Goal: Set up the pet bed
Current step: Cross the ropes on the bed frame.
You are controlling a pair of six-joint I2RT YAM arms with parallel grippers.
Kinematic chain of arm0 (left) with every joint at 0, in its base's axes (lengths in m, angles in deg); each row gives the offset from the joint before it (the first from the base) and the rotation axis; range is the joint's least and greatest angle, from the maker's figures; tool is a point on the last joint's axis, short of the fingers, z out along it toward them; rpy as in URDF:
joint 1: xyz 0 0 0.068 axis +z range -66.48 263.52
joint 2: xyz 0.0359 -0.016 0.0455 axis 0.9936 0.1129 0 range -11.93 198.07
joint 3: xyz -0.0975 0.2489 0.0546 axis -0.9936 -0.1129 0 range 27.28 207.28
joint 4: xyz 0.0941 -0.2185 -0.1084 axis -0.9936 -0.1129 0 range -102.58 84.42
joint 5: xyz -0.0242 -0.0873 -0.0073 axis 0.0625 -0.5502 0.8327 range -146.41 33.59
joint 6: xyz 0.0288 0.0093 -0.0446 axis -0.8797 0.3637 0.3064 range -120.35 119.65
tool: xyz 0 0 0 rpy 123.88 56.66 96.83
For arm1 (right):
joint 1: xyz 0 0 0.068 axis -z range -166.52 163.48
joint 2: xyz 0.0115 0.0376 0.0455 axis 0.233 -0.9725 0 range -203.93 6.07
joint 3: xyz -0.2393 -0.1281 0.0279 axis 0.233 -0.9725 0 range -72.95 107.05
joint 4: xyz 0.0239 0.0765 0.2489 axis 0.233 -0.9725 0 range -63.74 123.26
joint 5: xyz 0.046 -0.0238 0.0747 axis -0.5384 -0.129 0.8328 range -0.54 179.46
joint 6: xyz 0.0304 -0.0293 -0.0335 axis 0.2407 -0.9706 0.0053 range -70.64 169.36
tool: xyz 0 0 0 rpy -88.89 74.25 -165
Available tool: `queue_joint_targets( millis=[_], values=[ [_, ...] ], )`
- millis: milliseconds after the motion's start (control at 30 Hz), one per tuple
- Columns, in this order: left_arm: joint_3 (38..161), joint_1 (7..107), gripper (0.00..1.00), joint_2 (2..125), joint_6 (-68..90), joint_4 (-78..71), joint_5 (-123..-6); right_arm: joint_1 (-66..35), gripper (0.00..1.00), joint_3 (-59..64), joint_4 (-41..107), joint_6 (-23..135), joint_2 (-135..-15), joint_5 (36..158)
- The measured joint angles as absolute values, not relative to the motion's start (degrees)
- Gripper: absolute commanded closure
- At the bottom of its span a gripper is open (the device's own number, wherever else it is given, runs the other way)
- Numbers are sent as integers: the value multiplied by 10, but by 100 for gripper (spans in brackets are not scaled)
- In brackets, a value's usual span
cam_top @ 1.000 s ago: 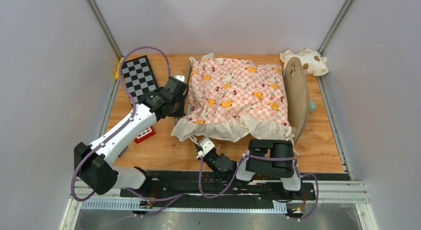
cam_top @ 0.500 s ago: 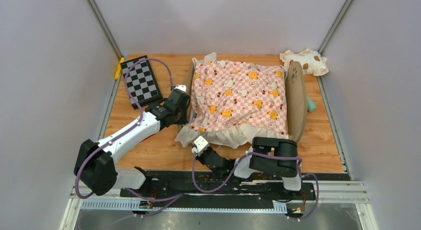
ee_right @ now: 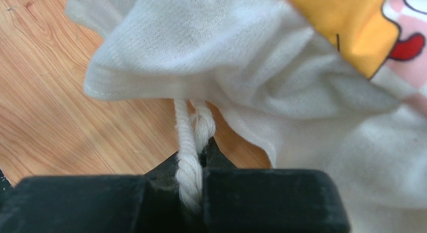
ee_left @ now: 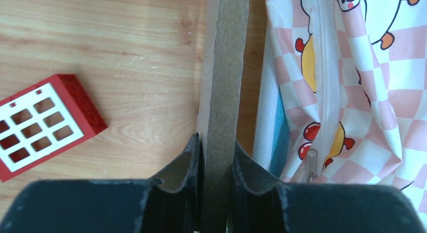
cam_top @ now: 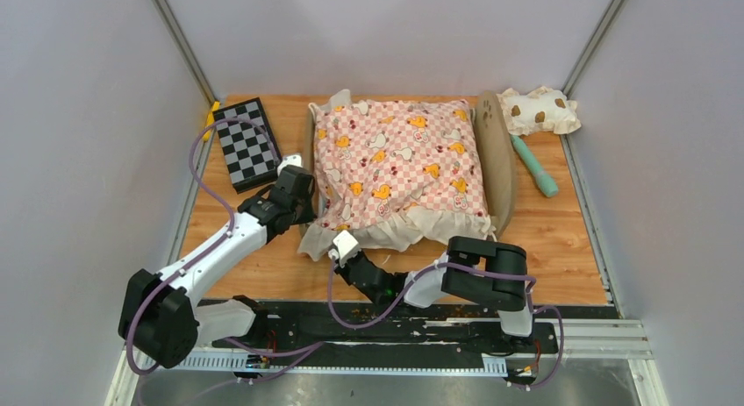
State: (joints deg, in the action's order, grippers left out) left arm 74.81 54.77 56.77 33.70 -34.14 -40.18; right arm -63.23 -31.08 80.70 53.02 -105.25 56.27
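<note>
The pet bed [cam_top: 494, 156] lies mid-table with its rounded headboard on the right. A pink checkered cushion [cam_top: 399, 165] covers its base. My left gripper [cam_top: 301, 198] is at the bed's left end, shut on the edge of the wooden end board [ee_left: 221, 82]; the gripper [ee_left: 217, 152] has a pad pressed on each face. A strip of blue-and-white fabric [ee_left: 272, 137] shows beside the board. My right gripper [cam_top: 345, 248] sits at the cushion's front left corner. That gripper [ee_right: 199, 157] is shut on a white twisted cord [ee_right: 191, 137] that comes from under the white ruffle [ee_right: 226, 67].
A black-and-white checkerboard [cam_top: 247, 143] lies at the back left with a yellow piece [cam_top: 211, 115] by it. A cream spotted pillow [cam_top: 537, 110] sits in the back right corner. A teal stick [cam_top: 534, 165] lies right of the headboard. A red block with a white grid [ee_left: 45, 125] rests left of the end board.
The bed and cushion have shifted left and slightly back, with both grippers holding on. The teal stick, earlier mostly hidden behind the headboard, now lies exposed.
</note>
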Motion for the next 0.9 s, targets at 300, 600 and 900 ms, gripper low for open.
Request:
queue_joint_targets(
  millis=[300, 600, 900],
  values=[
    [750, 571, 100, 579, 397, -340, -355, -617, 100, -293, 776, 540, -1053, 583],
    [790, 579, 64, 641, 408, -304, -353, -555, 100, -285, 661, 554, -1008, 671],
    [788, 586, 34, 639, 443, -248, -417, -545, 100, -264, 549, 564, -985, 741]
  ],
)
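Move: The left hand already grips the bed frame's left end board near its close end; the board's middle lies about 10 cm straight ahead and 3 cm lower. The ropes are roughly 10 cm back, 4 cm right and 8 cm lower, already pinched in the right hand. From the left hand, the red block is some 13 cm left and 4 cm back, the chessboard 15 cm left and 16 cm ahead, both about 10 cm lower. Left hand pushes its gripped end board forward about 4 cm, turning counter-clockwise, then opens; right keeps the ropes. ##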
